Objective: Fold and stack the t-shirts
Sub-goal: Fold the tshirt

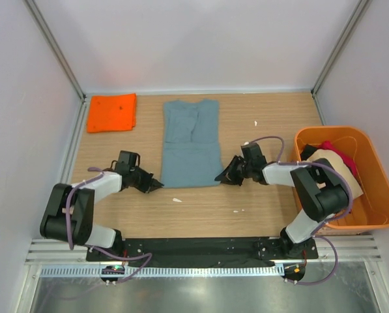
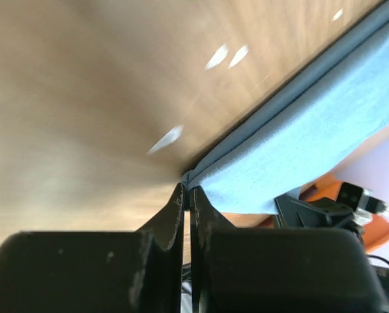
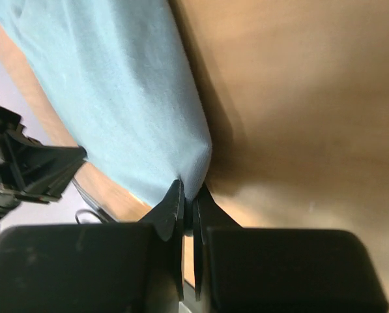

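A grey-blue t-shirt (image 1: pixel 191 143) lies lengthwise in the middle of the table, its sides folded in. My left gripper (image 1: pixel 159 185) is at its near left corner. In the left wrist view that gripper (image 2: pixel 187 190) is shut on the bunched corner of the grey-blue t-shirt (image 2: pixel 298 143). My right gripper (image 1: pixel 219 177) is at the near right corner. In the right wrist view it (image 3: pixel 193 192) is shut on the hem corner of the t-shirt (image 3: pixel 129 91). A folded orange t-shirt (image 1: pixel 112 112) lies at the back left.
An orange plastic tub (image 1: pixel 376 189) stands at the right, holding beige (image 1: pixel 334 163), red and dark shirts. Small white scraps (image 1: pixel 176 199) lie on the wooden table (image 1: pixel 259 208). Metal frame posts and white walls close in the back and sides.
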You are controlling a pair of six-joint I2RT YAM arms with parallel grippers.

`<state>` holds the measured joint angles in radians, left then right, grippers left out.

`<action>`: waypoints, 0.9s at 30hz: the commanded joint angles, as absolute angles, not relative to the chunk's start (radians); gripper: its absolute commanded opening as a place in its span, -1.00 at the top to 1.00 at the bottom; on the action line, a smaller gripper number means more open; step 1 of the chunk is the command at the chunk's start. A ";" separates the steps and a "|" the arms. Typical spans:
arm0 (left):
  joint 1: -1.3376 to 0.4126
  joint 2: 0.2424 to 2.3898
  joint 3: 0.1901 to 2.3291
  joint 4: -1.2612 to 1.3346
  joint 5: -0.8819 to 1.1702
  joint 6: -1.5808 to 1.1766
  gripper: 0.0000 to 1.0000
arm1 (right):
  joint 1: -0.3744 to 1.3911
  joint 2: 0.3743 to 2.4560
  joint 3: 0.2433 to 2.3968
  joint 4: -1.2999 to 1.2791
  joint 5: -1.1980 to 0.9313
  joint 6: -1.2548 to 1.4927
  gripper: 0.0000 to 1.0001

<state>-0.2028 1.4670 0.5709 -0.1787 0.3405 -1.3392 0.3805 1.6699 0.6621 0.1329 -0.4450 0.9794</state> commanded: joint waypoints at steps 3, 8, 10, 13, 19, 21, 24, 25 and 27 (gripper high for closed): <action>-0.201 1.296 0.505 -0.429 0.242 -1.214 1.00 | 0.417 1.502 0.565 0.006 -0.429 0.920 0.98; -0.219 1.154 0.425 -0.527 0.269 -1.193 1.00 | 0.494 1.352 0.482 -0.067 -0.425 0.945 0.98; -0.232 1.117 0.420 -0.564 0.273 -1.184 1.00 | 0.518 1.283 0.439 -0.075 -0.420 0.972 0.98; -0.262 1.063 0.436 -0.632 0.264 -1.169 1.00 | 0.581 1.186 0.394 -0.097 -0.388 1.026 0.97; -0.307 1.000 0.485 -0.735 0.221 -1.144 1.00 | 0.679 1.095 0.327 -0.103 -0.325 1.123 0.98; -0.311 1.003 0.483 -0.739 0.232 -1.146 1.00 | 0.701 1.098 0.321 -0.078 -0.324 1.147 0.97; -0.325 1.009 0.517 -0.764 0.235 -1.140 1.00 | 0.710 1.121 0.334 -0.071 -0.340 1.151 0.97; -0.330 1.015 0.532 -0.779 0.216 -1.135 1.00 | 0.710 1.132 0.353 -0.080 -0.345 1.146 0.97; -0.344 1.023 0.575 -0.821 0.198 -1.108 1.00 | 0.710 1.134 0.364 -0.089 -0.373 1.144 0.98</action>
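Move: Each hand already pinches a near corner of the blue t-shirt just above the table, with the shirt's middle about 21 cm ahead and 14 cm right of the left hand, 19 cm ahead and 14 cm left of the right. They are bound for the table's near edge, straight back some 22 cm from the left and 24 cm from the right. From the left hand, the folded orange shirt is about 38 cm ahead and 28 cm left. Still pinching the near corners of the blue t-shirt, both shut grippers drag the shirt back towards the table's near edge, the left by about 12 cm and the right by roughly 15 cm, quickly at first and then easing off. They rise only some 2 cm; the left wrist turns about 15 degrees clockwise, the right about 10 the other way. ##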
